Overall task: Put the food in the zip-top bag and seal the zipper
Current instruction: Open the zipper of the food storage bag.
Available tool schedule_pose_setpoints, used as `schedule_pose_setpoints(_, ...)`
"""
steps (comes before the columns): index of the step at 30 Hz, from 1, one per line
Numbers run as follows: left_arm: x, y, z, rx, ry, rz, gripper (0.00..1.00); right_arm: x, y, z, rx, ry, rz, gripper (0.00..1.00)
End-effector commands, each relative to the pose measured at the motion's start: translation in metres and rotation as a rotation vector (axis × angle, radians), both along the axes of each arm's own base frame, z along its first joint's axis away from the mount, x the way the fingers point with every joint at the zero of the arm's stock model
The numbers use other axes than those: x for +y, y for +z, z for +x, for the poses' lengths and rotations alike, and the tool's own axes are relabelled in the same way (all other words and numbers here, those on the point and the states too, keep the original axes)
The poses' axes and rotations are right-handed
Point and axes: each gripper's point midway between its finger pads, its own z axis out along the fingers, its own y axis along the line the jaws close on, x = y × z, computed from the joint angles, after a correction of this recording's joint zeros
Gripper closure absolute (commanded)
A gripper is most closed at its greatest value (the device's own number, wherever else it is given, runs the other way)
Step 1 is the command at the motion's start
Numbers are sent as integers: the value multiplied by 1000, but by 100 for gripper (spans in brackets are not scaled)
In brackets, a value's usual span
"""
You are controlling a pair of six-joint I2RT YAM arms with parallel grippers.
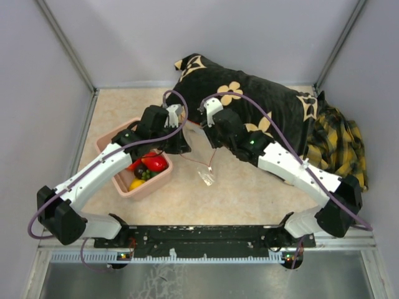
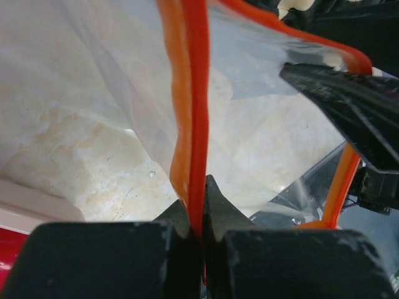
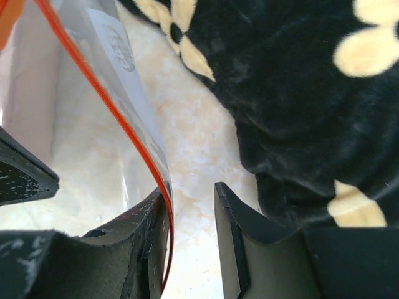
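The clear zip-top bag point(image 1: 201, 156) hangs over the table between my two grippers. Its red-orange zipper point(image 2: 198, 93) runs straight up from my left gripper point(image 2: 201, 208), which is shut on the strip. My right gripper point(image 3: 190, 199) is open; the zipper point(image 3: 118, 115) lies against the inner face of its left finger, and the right finger stands apart from it. From above, the left gripper point(image 1: 181, 136) and right gripper point(image 1: 201, 128) stand apart at the bag's top. The food point(image 1: 154, 164), red, yellow and dark pieces, lies in the pink tub point(image 1: 112, 140). I see no food inside the bag.
A black cloth with pale flowers point(image 1: 262, 99) lies behind the bag, close beside my right gripper point(image 3: 299, 93). A yellow plaid cloth point(image 1: 336, 140) sits at the far right. Grey walls close in the table on three sides.
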Motion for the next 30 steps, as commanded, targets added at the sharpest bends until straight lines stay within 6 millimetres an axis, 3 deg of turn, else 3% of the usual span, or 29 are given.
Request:
schedule_pose_setpoints(1, -7, 9, -6, -29, -54, -12, 100, 27, 31, 9, -73, 100, 78, 64)
schedule_pose_setpoints(12, -9, 14, -9, -55, -71, -16, 100, 43, 30, 15, -82, 141, 121, 63)
schedule_pose_setpoints(14, -8, 16, -10, -63, -70, -15, 100, 40, 31, 19, -90, 125, 127, 70)
schedule_pose_setpoints(17, 1, 15, -8, -79, -38, 20, 100, 23, 28, 27, -99, 54, 90, 90)
schedule_pose_setpoints(19, 8, 14, -7, -87, -15, 46, 100, 3, 26, 34, -109, -22, 39, 99)
schedule_pose_setpoints(24, 19, 5, -7, -96, 24, 82, 100, -35, 34, 39, -151, -144, -56, 100)
schedule_pose_setpoints(30, 33, -13, 3, -91, 116, 137, 100, -64, 38, 43, -166, -223, -116, 100)
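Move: The open right fingers go for the zipper bag's right rim, about 3 cm to their left, 1 cm ahead and at finger height; the black cushion's middle is some 13 cm ahead, 10 cm right and 13 cm lower. From the left hand, already pinching the bag's left side, that rim is about 7 cm right, 1 cm ahead and slightly higher; the food bin lies 16 cm left, 4 cm back, 14 cm below. Right hand reaches 3 cm left, pinches the bag's rim, then draws it 5 cm right and forward. ##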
